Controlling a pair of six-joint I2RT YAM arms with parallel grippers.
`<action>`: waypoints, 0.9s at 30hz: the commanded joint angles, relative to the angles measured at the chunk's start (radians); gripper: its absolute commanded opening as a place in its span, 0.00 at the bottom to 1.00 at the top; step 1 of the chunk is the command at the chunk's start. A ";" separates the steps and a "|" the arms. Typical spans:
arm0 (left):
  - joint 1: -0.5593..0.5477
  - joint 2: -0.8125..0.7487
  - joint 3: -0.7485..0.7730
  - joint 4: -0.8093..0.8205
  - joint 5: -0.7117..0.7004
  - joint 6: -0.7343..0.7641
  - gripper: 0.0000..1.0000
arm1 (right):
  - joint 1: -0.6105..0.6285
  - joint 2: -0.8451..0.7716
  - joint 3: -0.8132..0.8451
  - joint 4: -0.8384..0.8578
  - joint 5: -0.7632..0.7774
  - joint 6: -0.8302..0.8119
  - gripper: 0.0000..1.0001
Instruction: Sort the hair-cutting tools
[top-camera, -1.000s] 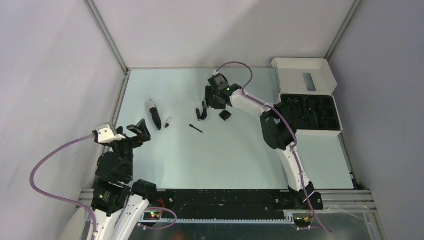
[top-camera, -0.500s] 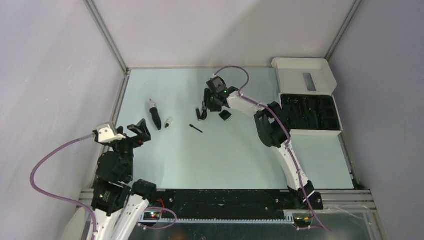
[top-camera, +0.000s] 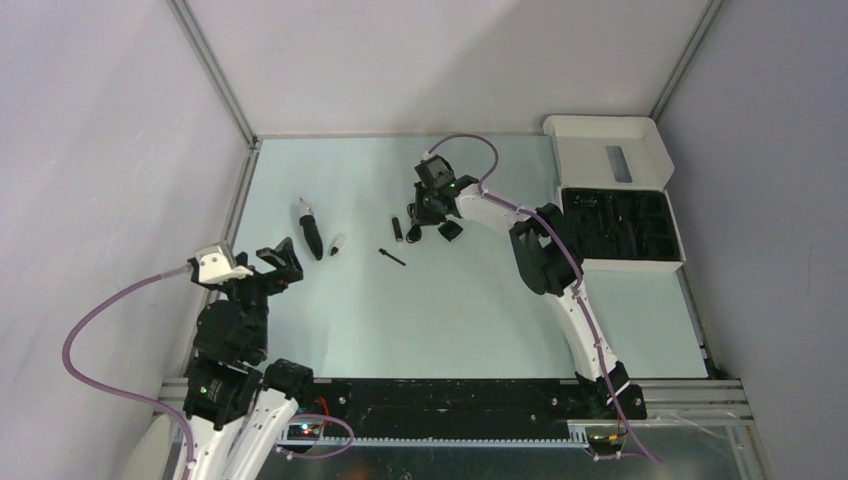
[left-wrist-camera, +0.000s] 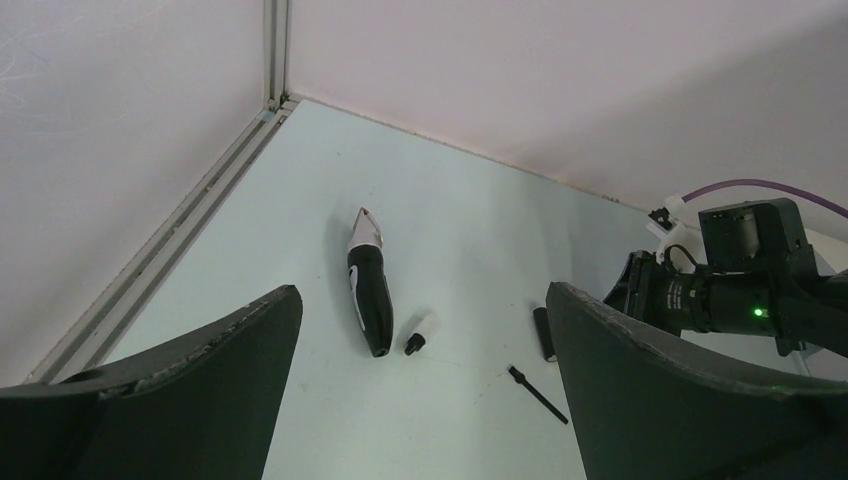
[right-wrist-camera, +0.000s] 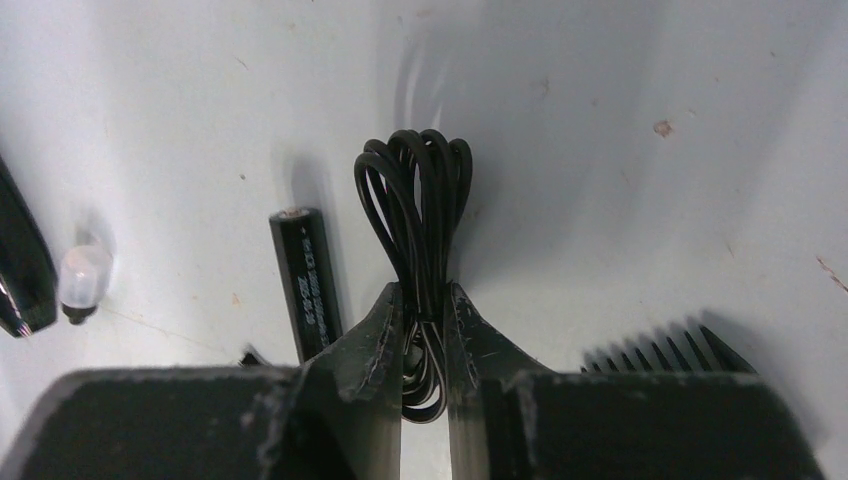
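Note:
The hair-cutting tools lie on the pale table. In the right wrist view my right gripper (right-wrist-camera: 424, 300) is shut on a coiled black cable (right-wrist-camera: 418, 195), with a short black cylinder (right-wrist-camera: 305, 280) to its left and the comb attachment (right-wrist-camera: 660, 345) to its right. From above, the right gripper (top-camera: 424, 208) is between that cylinder (top-camera: 397, 228) and the comb (top-camera: 451, 230). The trimmer body (top-camera: 311, 232), a small white-capped piece (top-camera: 337, 243) and the thin stick (top-camera: 392, 256) lie further left. My left gripper (top-camera: 280, 262) stands open near the trimmer (left-wrist-camera: 368, 290), nothing between its fingers.
The white box (top-camera: 633, 263) with its black moulded insert and raised lid (top-camera: 608, 150) stands at the right edge. Metal frame rails (top-camera: 238, 195) run along the table's left side, with walls close behind and to both sides.
The right gripper's jaws have closed on the cable bundle after lowering slightly. The left arm has not moved.

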 joint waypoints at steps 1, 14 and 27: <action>-0.004 0.015 0.034 0.019 0.010 0.002 1.00 | -0.008 -0.104 -0.039 -0.035 -0.006 -0.072 0.07; -0.005 0.007 0.033 0.021 0.012 0.002 1.00 | -0.015 -0.317 -0.134 -0.093 -0.003 -0.159 0.00; -0.010 -0.023 0.032 0.020 0.015 0.001 1.00 | -0.086 -0.649 -0.392 -0.106 0.030 -0.236 0.00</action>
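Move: The right hand has the cable bundle pinched just above the table. The open box it belongs in lies about 48 cm to the right, roughly level in reach and height. The guard comb is 9 cm right and 2 cm nearer the base; the black tube is 4 cm left and 1 cm back, with the small brush 5 cm left and 8 cm back. From the idle left hand the cable bundle is about 25 cm ahead, 22 cm right and 27 cm below. Up and to the right, keeping its pinch on the bound middle of the cable bundle, the right hand first slides low back and right for some 3 cm, then climbs to about 13 cm higher, drifting rightwards past the black tube's side of the table towards the box. It also draws back about 5 cm, and the downward-slanting fingers tip up by around 10 degrees. ##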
